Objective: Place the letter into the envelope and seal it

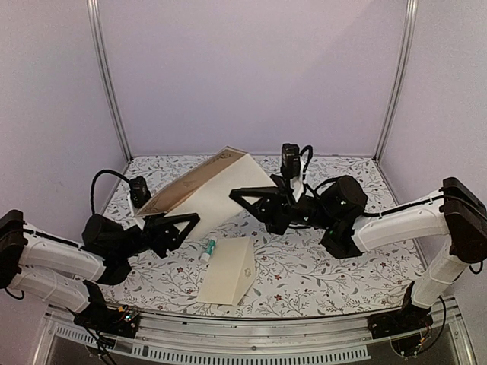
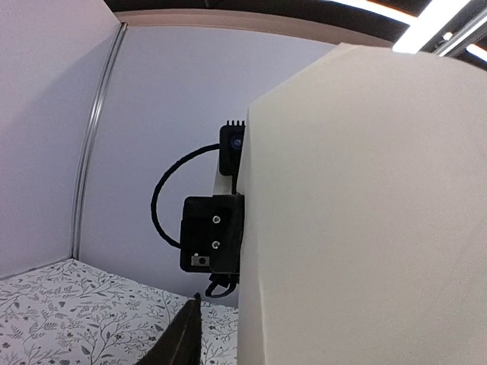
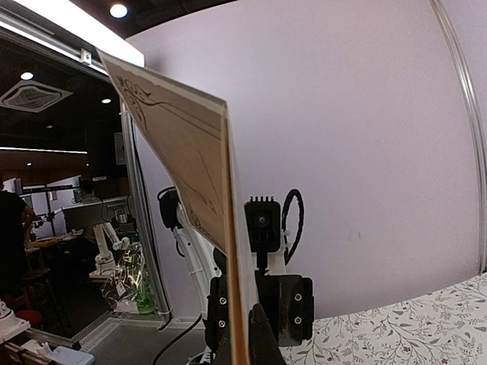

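Note:
The letter [image 1: 217, 186], tan with a dark border on its front and cream on its back, hangs tilted in the air between the two arms. My right gripper [image 1: 242, 195] is shut on its right edge. In the right wrist view the sheet [image 3: 190, 152] runs edge-on between the right gripper's [image 3: 242, 328] fingers. My left gripper [image 1: 181, 223] sits at the letter's lower left. In the left wrist view one finger [image 2: 183, 338] stands apart from the cream sheet [image 2: 365, 213], which hides the other finger. The cream envelope [image 1: 228, 277] lies on the table with its flap raised.
A small glue stick [image 1: 209, 249] lies just left of the envelope. The floral tablecloth [image 1: 327, 266] covers the table. Purple walls and metal posts [image 1: 106, 84] close in the back and sides.

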You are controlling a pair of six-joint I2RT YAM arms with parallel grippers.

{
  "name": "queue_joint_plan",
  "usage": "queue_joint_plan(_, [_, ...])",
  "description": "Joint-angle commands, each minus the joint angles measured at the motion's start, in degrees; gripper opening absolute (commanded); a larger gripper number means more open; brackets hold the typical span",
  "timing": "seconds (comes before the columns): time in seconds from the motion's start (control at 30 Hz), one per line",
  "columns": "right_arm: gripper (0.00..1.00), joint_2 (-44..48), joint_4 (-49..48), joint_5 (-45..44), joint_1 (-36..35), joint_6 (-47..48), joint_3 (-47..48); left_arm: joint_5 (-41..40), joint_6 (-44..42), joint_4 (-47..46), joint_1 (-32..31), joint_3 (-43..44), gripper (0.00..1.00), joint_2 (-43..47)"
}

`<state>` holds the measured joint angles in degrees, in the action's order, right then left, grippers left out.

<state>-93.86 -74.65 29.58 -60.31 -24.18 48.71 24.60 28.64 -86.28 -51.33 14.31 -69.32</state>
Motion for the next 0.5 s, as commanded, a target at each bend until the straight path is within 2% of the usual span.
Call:
queue_joint_plan(0.0, [0.00, 0.2, 3.5, 5.4, -0.1, -2.0, 2.5, 4.4, -0.8, -3.9, -0.3, 2.1, 0.23, -1.1])
queue_joint_plan(0.07, [0.00, 0.3, 4.6, 5.9, -0.1, -2.2, 2.9, 4.2, -0.7, -4.0, -0.3, 2.1, 0.10, -1.2])
queue_joint_plan(0.17, [0.00, 0.5, 5.4, 5.1, -0.1, -2.1, 2.7, 3.8, -0.4, -4.3, -0.3, 1.9, 0.00, -1.1])
queue_joint_plan(0.2, [0.01, 0.6, 5.5, 4.3, 0.0, -2.0, 2.6, 3.6, -0.3, -4.4, -0.3, 1.7, 0.00, -1.0])
queue_joint_plan(0.23, [0.07, 0.7, 5.6, 3.5, 0.0, -1.9, 2.4, 3.1, 0.0, -4.6, -0.3, 1.5, 0.00, -0.7])
queue_joint_plan(0.3, [0.30, 1.1, 5.7, 2.2, 0.0, -1.6, 2.1, 2.0, 0.6, -5.1, -0.3, 0.9, 0.00, -0.3])
queue_joint_plan(0.37, [0.47, 1.0, 5.6, 1.7, 0.0, -1.3, 2.2, 0.0, 1.3, -5.5, -0.4, 0.2, 0.00, 0.0])
queue_joint_plan(0.4, [0.53, 0.9, 5.5, 1.6, 0.0, -1.3, 2.3, -1.2, 1.9, -5.9, -0.4, -0.2, 0.00, 0.2])
queue_joint_plan(0.47, [0.56, 0.1, 5.1, 1.8, -0.1, -1.3, 2.8, -3.4, 3.1, -6.8, -0.4, -0.9, 0.00, 0.3])
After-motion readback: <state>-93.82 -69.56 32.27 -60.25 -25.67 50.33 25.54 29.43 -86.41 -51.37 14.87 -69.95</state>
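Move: The folded letter stands up between my hands, its right end still pinched by my right fingers. Its middle is about 3 cm right, 2 cm ahead and 7 cm above my left hand, and some 4 cm left, 1 cm ahead and 3 cm above my right. Some 30 cm below my left hand lie the envelope, roughly level with it and 5 cm right, and the glue stick, about 6 cm straight ahead. I take the letter over with my left hand: its half-open fingers shut fully on the lower left part, the hand drifting barely half a centimetre back and to the right. My right hand eases about 1 cm left, dipping slightly after first drawing back under a centimetre. Once the left has closed, I open the right fingers to about half and let go. ##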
